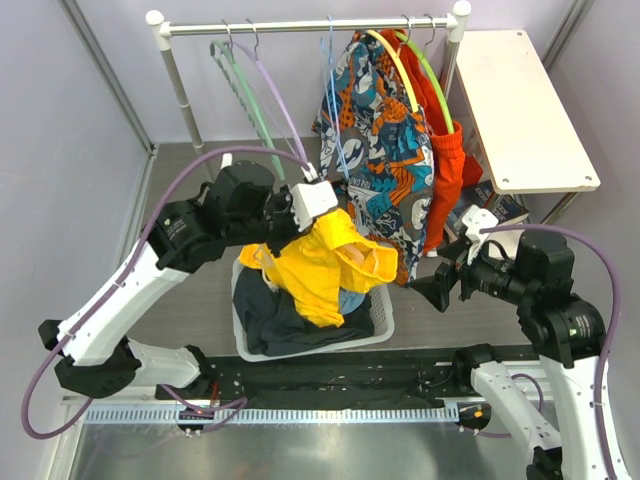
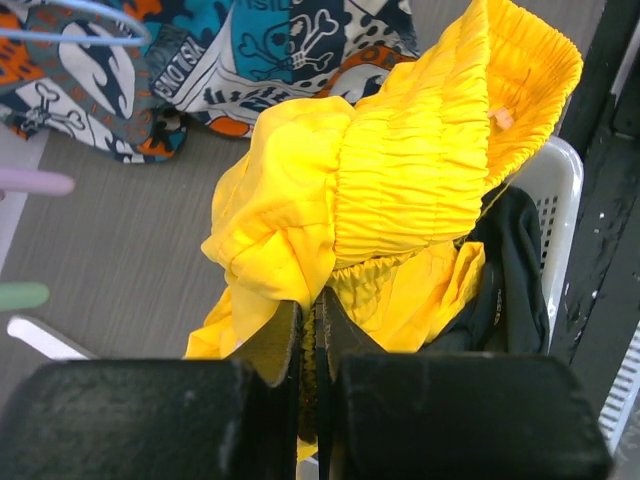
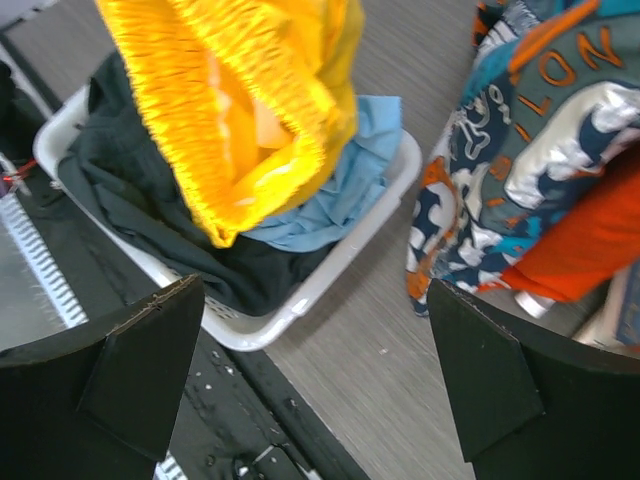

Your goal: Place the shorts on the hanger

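Note:
The yellow shorts (image 1: 320, 265) hang bunched above the white laundry basket (image 1: 385, 322), their lower part draped onto the dark clothes inside. My left gripper (image 1: 322, 222) is shut on a fold of the shorts (image 2: 400, 170), which runs between its jaws (image 2: 312, 305). The gathered waistband shows in the right wrist view (image 3: 230, 110). The light-blue hanger (image 1: 332, 100) hangs on the rail behind the shorts, and its corner shows in the left wrist view (image 2: 120, 18). My right gripper (image 1: 428, 290) is open and empty to the right of the basket, over the floor (image 3: 312, 292).
On the rail (image 1: 310, 25) hang a mint-green hanger (image 1: 245, 95), a lilac hanger (image 1: 282, 100), patterned orange-and-teal shorts (image 1: 385, 150) and a red-orange garment (image 1: 447, 170). A white shelf (image 1: 520, 100) stands at the back right. The basket holds dark and light-blue clothes (image 3: 340, 190).

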Controlling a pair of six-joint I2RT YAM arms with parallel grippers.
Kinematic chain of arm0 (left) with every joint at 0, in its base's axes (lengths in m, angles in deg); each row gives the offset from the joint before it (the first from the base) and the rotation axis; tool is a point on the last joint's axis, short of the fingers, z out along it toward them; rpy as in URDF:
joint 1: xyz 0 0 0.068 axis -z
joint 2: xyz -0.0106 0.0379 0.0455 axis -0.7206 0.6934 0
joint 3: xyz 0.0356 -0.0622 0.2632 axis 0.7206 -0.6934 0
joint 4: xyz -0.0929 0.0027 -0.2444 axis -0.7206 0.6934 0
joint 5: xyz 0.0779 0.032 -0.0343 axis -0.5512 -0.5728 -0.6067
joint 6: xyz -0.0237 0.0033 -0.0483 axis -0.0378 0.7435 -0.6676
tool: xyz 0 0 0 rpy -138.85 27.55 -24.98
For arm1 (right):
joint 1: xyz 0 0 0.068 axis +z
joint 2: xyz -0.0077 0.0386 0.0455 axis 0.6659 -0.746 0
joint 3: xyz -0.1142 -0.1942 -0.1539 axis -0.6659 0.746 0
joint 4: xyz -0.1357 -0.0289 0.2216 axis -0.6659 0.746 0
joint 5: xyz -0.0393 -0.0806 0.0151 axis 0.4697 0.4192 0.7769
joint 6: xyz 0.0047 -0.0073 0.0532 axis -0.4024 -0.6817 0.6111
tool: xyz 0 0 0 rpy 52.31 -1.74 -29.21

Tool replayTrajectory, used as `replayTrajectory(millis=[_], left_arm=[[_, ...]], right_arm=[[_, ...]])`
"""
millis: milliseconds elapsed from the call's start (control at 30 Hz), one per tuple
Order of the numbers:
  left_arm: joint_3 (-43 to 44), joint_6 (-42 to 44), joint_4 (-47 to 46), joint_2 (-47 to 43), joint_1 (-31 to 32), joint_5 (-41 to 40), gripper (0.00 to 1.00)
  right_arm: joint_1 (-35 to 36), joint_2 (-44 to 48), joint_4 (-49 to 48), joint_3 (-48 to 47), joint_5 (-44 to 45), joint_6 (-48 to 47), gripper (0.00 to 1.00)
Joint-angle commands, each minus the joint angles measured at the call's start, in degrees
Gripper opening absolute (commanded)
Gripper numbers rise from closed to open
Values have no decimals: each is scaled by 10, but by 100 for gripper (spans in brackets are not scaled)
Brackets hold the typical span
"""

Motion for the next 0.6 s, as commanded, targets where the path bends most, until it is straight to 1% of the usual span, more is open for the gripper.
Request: replayTrajectory(millis=[0,100,200,233,333,567], left_arm=[[37,-77,-26,11,-14,-21,0],[47,-109,-33,16,-27,-21,0],[49,-134,-36,20,-31,-17,0],[49,-141,-38,22,-34,-11,0],[50,-163,-42,23,-41,6,0],[40,-208,-46,21,-74,30,0]], right_arm=[[-3,-21,-53,-19,-83,25,98],[-3,-32,-83,-31,-111,39,96],[-3,-36,-137,-37,-125,60,87],[-3,-41,-147,-40,-130,61,83],[-3,-79,-147,-50,-156,53,77],[18,-134,-126,-82,-172,-1,77]])
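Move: The yellow shorts hang from my left hand, and their free, open waistband is what my right hand goes for: about 12 cm to its left, 3 cm farther out and roughly 4 cm lower. Counted from my left hand, that waistband lies some 12 cm to the right, 4 cm back and 6 cm down. My right hand also has the basket about 22 cm to its left, neither ahead nor back, 25 cm below. The hanging patterned shorts are about 23 cm ahead and 12 cm left of it, near its height. I bring my right hand left and up by some 4 cm each, reaching forward too in the second half, towards the open waistband, swinging its fingers leftward about 15 degrees while they narrow a little but stay open. My left hand keeps its pinch on the yellow shorts, eases about 2 cm forward and rolls some 20 degrees about its own fingers. ##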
